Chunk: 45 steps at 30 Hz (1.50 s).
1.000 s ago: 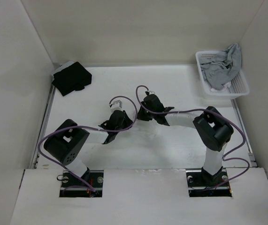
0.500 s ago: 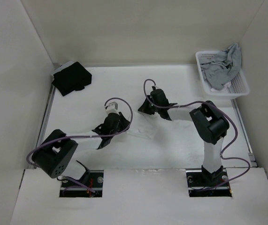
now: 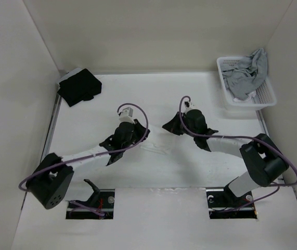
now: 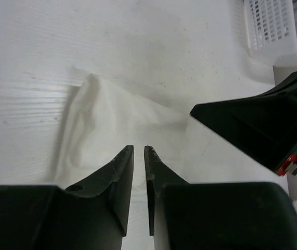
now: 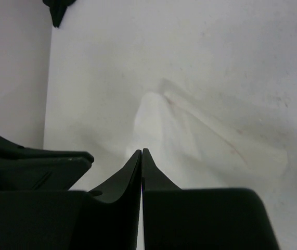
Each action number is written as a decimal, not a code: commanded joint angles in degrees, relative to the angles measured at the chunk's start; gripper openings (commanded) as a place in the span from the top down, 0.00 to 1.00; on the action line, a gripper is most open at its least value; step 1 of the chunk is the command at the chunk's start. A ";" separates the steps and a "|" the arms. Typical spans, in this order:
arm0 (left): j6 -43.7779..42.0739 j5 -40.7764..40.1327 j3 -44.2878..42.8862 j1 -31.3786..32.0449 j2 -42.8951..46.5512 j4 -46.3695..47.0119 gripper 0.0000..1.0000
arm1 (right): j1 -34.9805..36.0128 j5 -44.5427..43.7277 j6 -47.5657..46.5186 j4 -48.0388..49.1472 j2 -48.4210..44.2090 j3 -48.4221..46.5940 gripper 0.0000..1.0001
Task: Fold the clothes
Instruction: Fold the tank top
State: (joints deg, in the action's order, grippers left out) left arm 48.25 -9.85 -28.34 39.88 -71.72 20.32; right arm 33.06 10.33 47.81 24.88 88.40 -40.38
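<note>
The clothes (image 3: pixel 158 144), a thin white top, lie rumpled on the white table between my two grippers. In the left wrist view the clothes (image 4: pixel 117 120) form a raised fold running toward the right gripper (image 4: pixel 257 130). My left gripper (image 3: pixel 140 136) hovers over the near left part of the fabric. Its jaws (image 4: pixel 139 148) stand a narrow gap apart with nothing between them. My right gripper (image 3: pixel 165 126) sits at the fabric's far right edge. Its jaws (image 5: pixel 141 151) are pressed together above the cloth (image 5: pixel 190 135). Whether fabric is pinched in them does not show.
A white basket (image 3: pixel 265 96) with a grey garment (image 3: pixel 247 73) stands at the back right, and shows in the left wrist view (image 4: pixel 273 31). A black garment (image 3: pixel 79 86) lies in the back left corner. White walls enclose the table.
Both arms have risen higher over the table. The right gripper has shifted right, away from the left one. The left gripper has moved slightly forward over the cloth.
</note>
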 commanded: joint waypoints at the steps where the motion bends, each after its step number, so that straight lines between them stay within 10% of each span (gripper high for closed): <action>1: -0.53 3.25 -6.28 2.61 -7.27 5.77 0.88 | -0.15 -0.84 0.09 4.29 -0.42 4.25 0.96; 18: 2.37 5.27 2.67 -5.12 -17.31 15.37 0.84 | -6.73 0.57 3.25 13.08 8.80 6.81 0.97; 29: 0.89 4.49 9.44 -6.17 5.52 11.60 0.56 | -8.14 0.05 0.01 6.86 -1.63 5.22 0.91; 37: -3.68 2.72 9.44 -11.88 12.39 -2.29 0.47 | -10.34 -8.28 -8.51 -3.96 -20.61 9.43 0.65; 45: -6.06 2.72 9.88 -17.24 16.00 -10.29 0.43 | -11.13 -22.89 -6.77 4.72 -25.65 20.77 0.43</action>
State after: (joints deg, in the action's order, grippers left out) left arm 43.99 -6.90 -19.03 23.86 -56.73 12.84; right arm 22.72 -6.20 41.41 25.52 62.41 -22.28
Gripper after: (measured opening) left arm 0.565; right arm 0.565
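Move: The folded tank top lies under both grippers, its middle about 6 cm right of the left one, 3 cm ahead and some 9 cm below. Its left edge is about 3 cm to the left of that hand. From the right gripper the tank top's middle is roughly 4 cm left, level fore and aft and 8 cm down, with its right edge about 5 cm to the right. Lower both near-closed grippers about 8 cm towards the tank top, the left swinging right and back over its left part, the right drifting to its right side. Then lift them clear and part them: left gripper about 10 cm up and leftward, right one up high, then right and partly down, turning clockwise some 25 degrees. Open both to about half as they leave. ##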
